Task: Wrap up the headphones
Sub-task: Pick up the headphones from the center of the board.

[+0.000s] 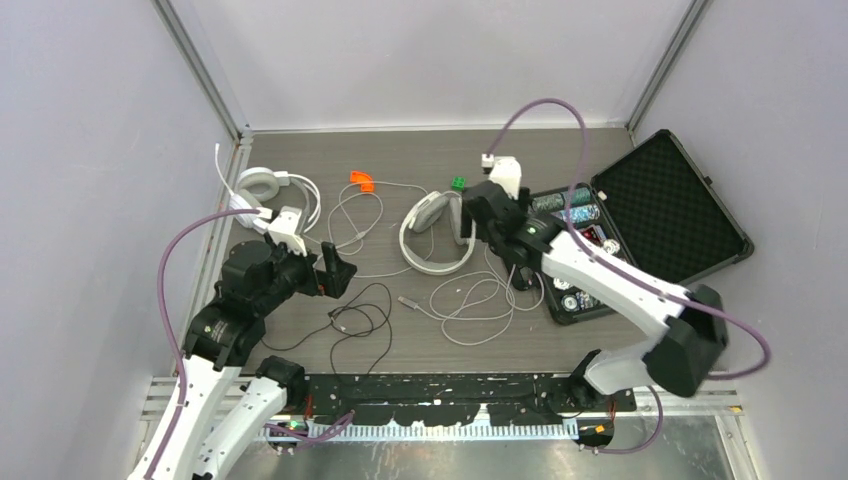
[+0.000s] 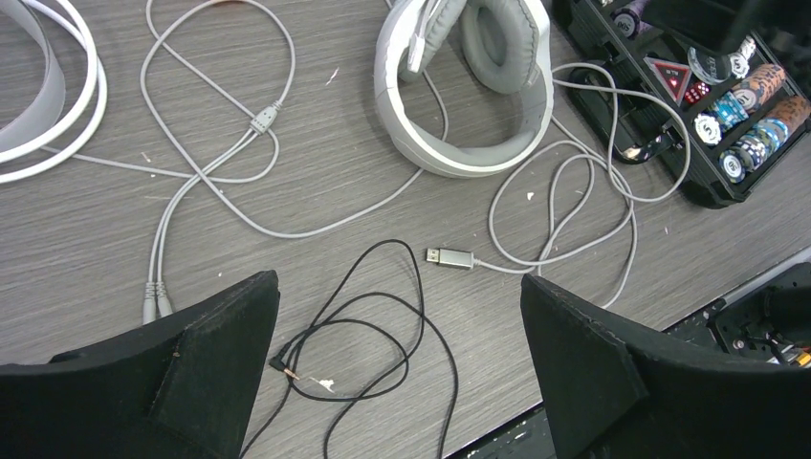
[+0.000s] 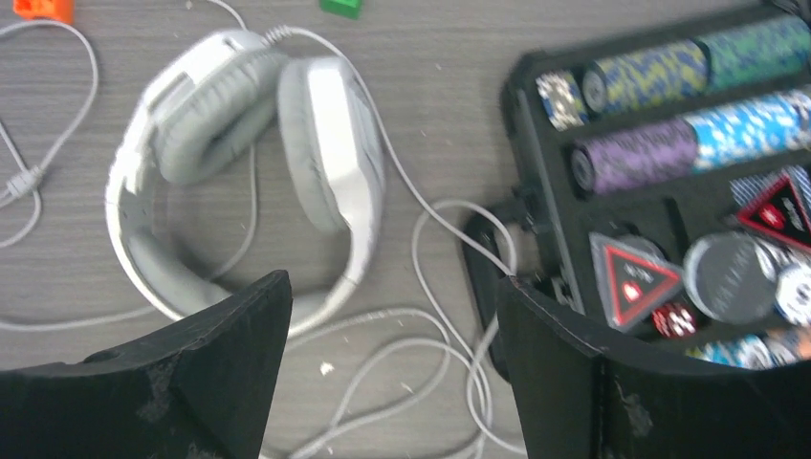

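A white pair of headphones (image 1: 437, 235) (image 2: 469, 86) (image 3: 249, 182) lies mid-table, folded, its thin white cord (image 1: 475, 305) (image 3: 449, 354) looped loosely in front of it and ending in a USB plug (image 2: 449, 257). A second white pair (image 1: 270, 190) (image 2: 48, 105) lies at the far left with its own grey cord (image 2: 220, 143). A loose black cord (image 1: 360, 320) (image 2: 383, 325) with a jack plug lies near the front edge. My left gripper (image 1: 335, 272) (image 2: 400, 282) hovers open above the black cord. My right gripper (image 1: 472, 230) (image 3: 392, 280) hangs open over the white cord loops, beside the middle headphones.
An open black foam-lined case (image 1: 650, 220) (image 3: 536, 191) of chips stands at the right, its near corner touching the white cord. A small orange piece (image 1: 362, 181) and a green piece (image 1: 457, 183) lie behind the headphones. Walls close in on three sides.
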Robot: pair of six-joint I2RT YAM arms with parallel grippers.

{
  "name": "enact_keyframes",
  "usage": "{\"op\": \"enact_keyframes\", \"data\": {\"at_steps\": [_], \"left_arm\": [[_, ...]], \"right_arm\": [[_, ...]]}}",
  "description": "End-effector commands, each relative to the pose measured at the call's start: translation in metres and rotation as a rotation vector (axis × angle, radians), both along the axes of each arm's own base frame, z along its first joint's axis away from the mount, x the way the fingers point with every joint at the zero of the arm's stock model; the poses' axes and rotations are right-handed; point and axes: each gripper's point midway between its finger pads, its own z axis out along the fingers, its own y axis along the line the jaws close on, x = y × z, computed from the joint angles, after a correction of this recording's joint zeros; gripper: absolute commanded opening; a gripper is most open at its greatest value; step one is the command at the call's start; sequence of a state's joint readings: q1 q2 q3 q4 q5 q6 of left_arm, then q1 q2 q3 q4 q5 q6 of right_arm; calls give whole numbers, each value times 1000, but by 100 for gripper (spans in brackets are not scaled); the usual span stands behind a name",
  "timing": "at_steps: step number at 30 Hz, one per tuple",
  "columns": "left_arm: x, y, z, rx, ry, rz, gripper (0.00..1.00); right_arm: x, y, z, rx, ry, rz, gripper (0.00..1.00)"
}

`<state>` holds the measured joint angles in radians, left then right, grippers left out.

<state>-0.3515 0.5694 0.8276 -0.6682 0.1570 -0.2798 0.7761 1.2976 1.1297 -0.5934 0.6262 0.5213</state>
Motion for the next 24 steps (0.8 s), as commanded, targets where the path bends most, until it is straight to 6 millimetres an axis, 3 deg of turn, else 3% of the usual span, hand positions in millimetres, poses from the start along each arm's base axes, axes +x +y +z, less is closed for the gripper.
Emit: {"op": "enact_keyframes", "data": {"at_steps": [1, 4, 11, 17, 19, 22, 24], "left_arm": [[7, 0, 8, 0, -48, 6, 100], [6, 2, 8, 2, -51, 13, 100], [7, 5, 8, 9, -56, 30, 100], [8, 5, 5, 14, -47, 32, 100], [9, 5, 4, 16, -44, 33, 100], [11, 6, 2, 22, -37, 41, 99], [11, 7, 1, 27, -32, 48, 99]], "right_arm": [[51, 38, 24, 50, -77, 26, 82], [74, 55, -3, 13, -37, 23, 82], [117, 57, -62, -2, 81, -7, 82], [125, 56, -92, 1, 133, -13, 78], [126, 51, -92, -15, 124, -32, 71], [125, 46, -88, -22, 108, -52, 50], [123, 45, -83, -9, 100, -59, 41]]}}
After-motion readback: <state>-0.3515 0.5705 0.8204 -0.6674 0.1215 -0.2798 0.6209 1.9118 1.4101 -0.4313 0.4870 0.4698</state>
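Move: The headphones' right ear cup lies about 12 cm ahead of the right hand, 4 cm to its left and some 13 cm below. The left ear cup is roughly 6 cm left of it and a centimetre farther out; the green block stands about 7 cm beyond it, and the open poker case's tray some 20 cm to its right and 8 cm nearer. From the left hand, that right cup is about 22 cm ahead, 19 cm right and 18 cm down. Forward and to the left first, then steeply down by some 12 cm, the right hand swoops onto the headphones' right ear cup, about 11 cm farther out in all, easing slightly back to the right low down while the wrist tips a little further downward. Once almost still there, its wide-open fingers close to about half, one on either side of the cup, and pinch it. ##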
